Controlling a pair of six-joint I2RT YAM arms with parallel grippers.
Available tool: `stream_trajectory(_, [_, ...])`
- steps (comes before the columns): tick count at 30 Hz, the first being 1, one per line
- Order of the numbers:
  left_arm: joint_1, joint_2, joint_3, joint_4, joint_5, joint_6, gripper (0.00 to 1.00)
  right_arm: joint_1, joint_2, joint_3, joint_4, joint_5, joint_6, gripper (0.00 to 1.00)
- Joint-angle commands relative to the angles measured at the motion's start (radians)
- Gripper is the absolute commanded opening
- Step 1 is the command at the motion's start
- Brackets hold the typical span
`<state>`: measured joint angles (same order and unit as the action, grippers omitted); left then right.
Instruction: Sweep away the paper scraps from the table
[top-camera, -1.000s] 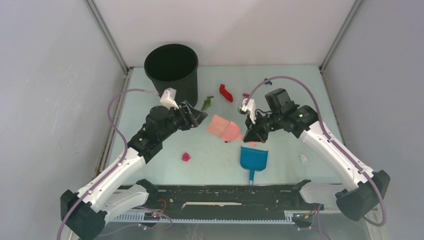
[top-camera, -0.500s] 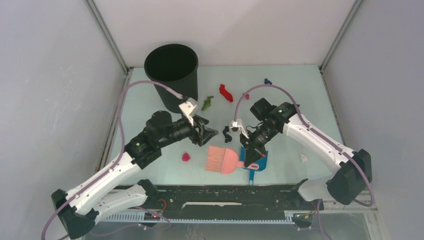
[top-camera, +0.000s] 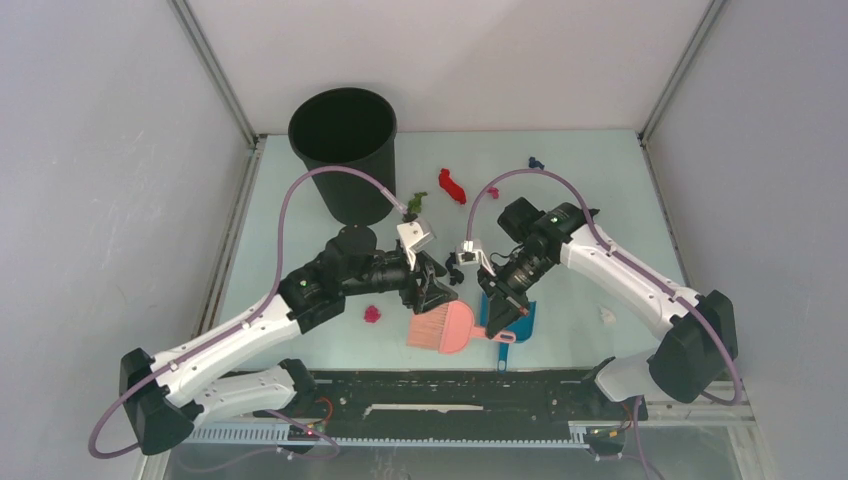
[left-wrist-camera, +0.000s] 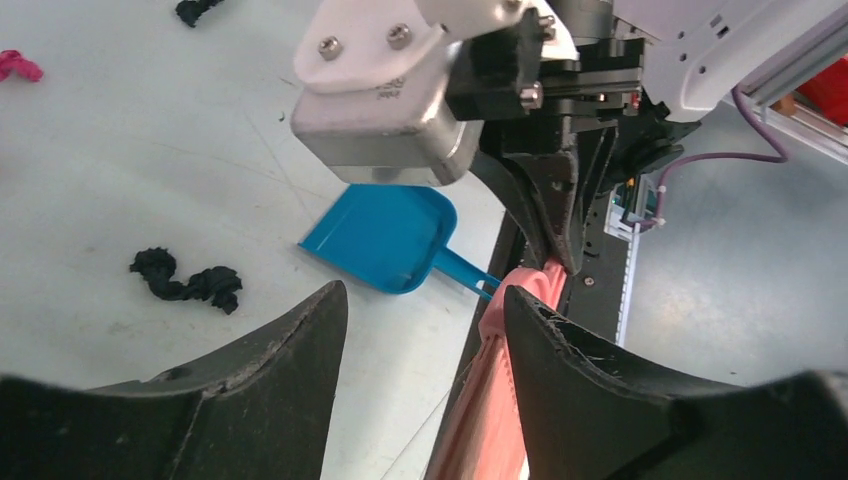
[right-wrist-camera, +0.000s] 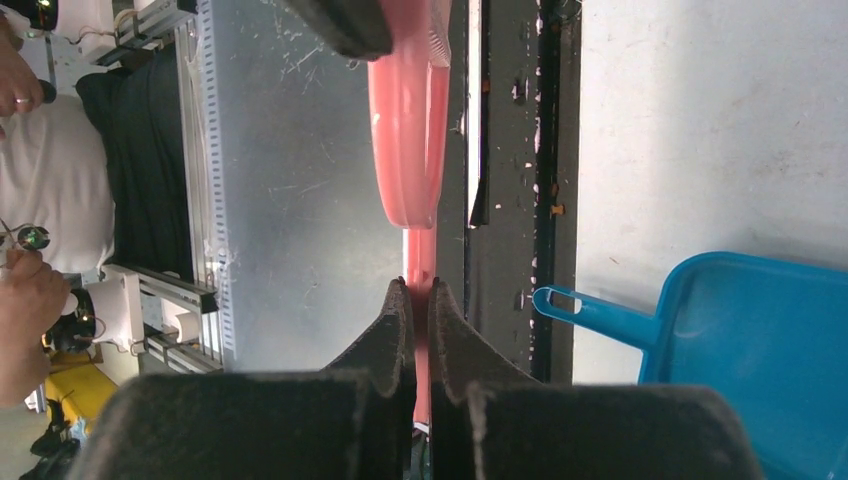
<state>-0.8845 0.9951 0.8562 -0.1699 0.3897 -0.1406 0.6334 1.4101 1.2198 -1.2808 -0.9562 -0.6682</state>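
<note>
My right gripper (top-camera: 497, 320) (right-wrist-camera: 420, 292) is shut on the thin handle of the pink hand brush (top-camera: 440, 326) (right-wrist-camera: 410, 130), held near the table's front edge. Just above the brush head is my left gripper (top-camera: 431, 288) (left-wrist-camera: 420, 300), open, with the pink brush (left-wrist-camera: 495, 400) running beside its right finger. Paper scraps lie on the mint-green table (top-camera: 590, 210): red (top-camera: 452, 185), green (top-camera: 415, 203), magenta (top-camera: 372, 313), dark blue (top-camera: 536, 162) and black (top-camera: 455, 272) (left-wrist-camera: 188, 280). The blue dustpan (top-camera: 520, 318) (left-wrist-camera: 385, 240) (right-wrist-camera: 745, 335) rests under the right wrist.
A tall black bin (top-camera: 343, 150) stands at the back left of the table. A small white scrap (top-camera: 607, 315) lies at the right. Metal rails (top-camera: 225, 250) edge the sides, and the black base rail (top-camera: 450, 385) runs along the front.
The right gripper has carried the pink brush from mid-table toward the front edge, left of the dustpan. The left arm has swung right and forward, bringing its open jaws to the brush head.
</note>
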Motion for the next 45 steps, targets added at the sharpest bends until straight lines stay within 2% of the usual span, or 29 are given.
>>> stream_trajectory(1, [-0.003,-0.022,0.005,0.023,0.064,-0.034,0.68,-0.005,0.003,0.030,-0.017,-0.047,-0.008,0.00])
stream_trajectory(6, [-0.002,0.018,0.010,0.006,0.157,-0.043,0.67,0.003,0.005,0.030,-0.023,-0.040,-0.013,0.00])
stream_trajectory(13, [-0.002,0.076,0.023,-0.043,0.199,-0.015,0.49,-0.021,-0.023,0.030,0.008,-0.036,0.012,0.00])
stream_trajectory(17, [-0.002,0.074,0.025,-0.045,0.211,0.005,0.29,-0.041,-0.032,0.030,0.016,-0.042,0.024,0.00])
stream_trajectory(20, [0.010,0.067,0.013,-0.006,0.241,-0.019,0.03,-0.067,-0.035,0.030,0.020,-0.060,0.029,0.00])
stream_trajectory(22, [0.027,0.050,-0.009,0.039,0.254,-0.054,0.00,-0.104,-0.044,0.029,0.064,-0.057,0.067,0.00])
stream_trajectory(23, [0.043,0.038,-0.018,0.063,0.263,-0.079,0.00,-0.133,-0.052,0.028,0.107,-0.051,0.104,0.03])
stream_trajectory(26, [0.178,-0.013,-0.080,0.257,0.341,-0.247,0.00,-0.267,-0.087,0.009,0.211,-0.129,0.188,0.35])
stream_trajectory(27, [0.222,-0.030,-0.107,0.341,0.365,-0.317,0.00,-0.322,-0.098,-0.002,0.229,-0.188,0.194,0.49])
stream_trajectory(29, [0.281,-0.039,-0.147,0.481,0.399,-0.434,0.00,-0.418,-0.110,-0.017,0.243,-0.290,0.188,0.91])
stream_trajectory(30, [0.298,-0.031,-0.156,0.542,0.418,-0.484,0.00,-0.449,-0.109,-0.024,0.230,-0.342,0.166,0.98])
stream_trajectory(34, [0.308,0.058,-0.177,0.739,0.483,-0.660,0.00,-0.494,-0.085,-0.028,0.175,-0.431,0.069,1.00])
stream_trajectory(37, [0.308,0.119,-0.203,0.924,0.512,-0.807,0.00,-0.493,-0.066,-0.035,0.215,-0.461,0.105,1.00])
stream_trajectory(41, [0.314,0.162,-0.202,0.960,0.512,-0.841,0.00,-0.484,-0.046,-0.041,0.313,-0.519,0.204,1.00])
stream_trajectory(45, [0.327,0.182,-0.200,0.960,0.509,-0.853,0.00,-0.445,-0.053,-0.041,0.329,-0.483,0.225,0.97])
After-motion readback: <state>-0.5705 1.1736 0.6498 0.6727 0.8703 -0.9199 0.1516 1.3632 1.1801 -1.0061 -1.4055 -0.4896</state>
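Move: The pink brush is held by its handle in my right fingers. Its middle is about 5 cm back, 3 cm right and 3 cm below my open left hand, and about 6 cm left of my right hand and 1 cm ahead. From my left hand, the blue dustpan lies 15 cm right and 1 cm ahead, the dark scrap 12 cm ahead and 3 cm right, and the pink scrap 15 cm left and 2 cm ahead, all roughly 20 cm down. While my right hand keeps the brush still, my left eases about 3 cm back and down and shuts on the edge of its head. Then both carry it forward; my right opens wide around the handle early on, going some 10 cm forward and 7 cm up. My left, gripping on, goes about 6 cm forward and up, its fingers tilting up towards level. ##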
